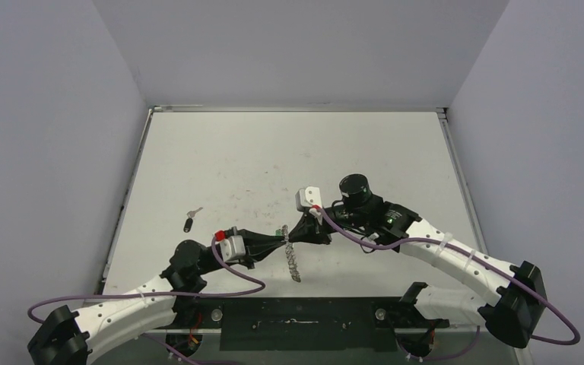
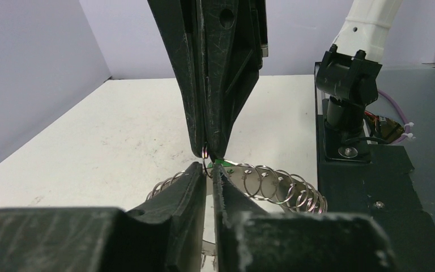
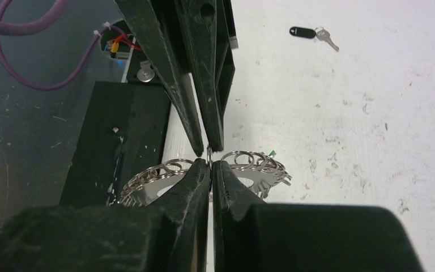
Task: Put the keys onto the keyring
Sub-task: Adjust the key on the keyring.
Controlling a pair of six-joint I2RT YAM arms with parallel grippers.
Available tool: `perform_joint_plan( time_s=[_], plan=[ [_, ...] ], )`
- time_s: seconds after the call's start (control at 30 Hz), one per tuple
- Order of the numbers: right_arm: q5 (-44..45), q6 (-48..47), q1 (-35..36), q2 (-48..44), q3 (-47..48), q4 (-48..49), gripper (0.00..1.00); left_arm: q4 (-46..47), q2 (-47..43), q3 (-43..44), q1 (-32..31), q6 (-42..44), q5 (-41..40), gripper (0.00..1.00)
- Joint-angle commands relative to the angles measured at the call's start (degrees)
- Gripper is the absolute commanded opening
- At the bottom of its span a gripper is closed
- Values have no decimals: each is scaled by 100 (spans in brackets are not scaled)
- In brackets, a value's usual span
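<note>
The keyring (image 1: 295, 268), a silver hoop rimmed with small wire loops, hangs edge-on above the table between the two arms. My left gripper (image 1: 280, 243) and right gripper (image 1: 293, 236) meet tip to tip at its top edge. Both are shut on one small loop of the rim, as the left wrist view (image 2: 208, 168) and right wrist view (image 3: 210, 164) show. The green-headed key (image 2: 222, 162) peeks out at the rim beside the fingertips. A silver key (image 3: 328, 39) with a black tag lies on the table, far left of the grippers.
The dark mounting plate (image 1: 304, 323) with both arm bases runs along the near table edge, just below the hanging hoop. Grey walls close in the white table (image 1: 289, 152) at the back and both sides. A purple cable (image 1: 236, 285) loops beside the left arm.
</note>
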Motion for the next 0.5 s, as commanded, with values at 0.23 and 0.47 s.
perform_joint_plan(
  time_s=[0.23, 0.47],
  plan=[
    [963, -296, 108, 371, 1284, -2108, 0, -1766, -725, 741, -23, 683, -256, 36],
    [1448, -34, 321, 775, 1966, -2803, 0, -2378, -560, 1065, -24, 847, -265, 46]
  ],
)
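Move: The keyring hangs between both hands, one wire loop of its rim at the two pairs of fingertips: about 1 cm to the right of the left hand and 1 cm to the left of the right hand, level with both. The keyring's middle lies some 6 cm below and 2 cm back from either hand. The green tag is about 3 cm ahead of and 3 cm below the left hand, and 1 cm to its left. The wire loop is let go by the left fingers, which spread from nearly shut to almost half open while that hand backs off slightly up and to its left, about 1 cm. The right fingers keep their pinch on the loop, easing down, to the right and forward by 1 cm or so each, and tipping some 15 degrees further down as they take the keyring from between the opened fingers. ##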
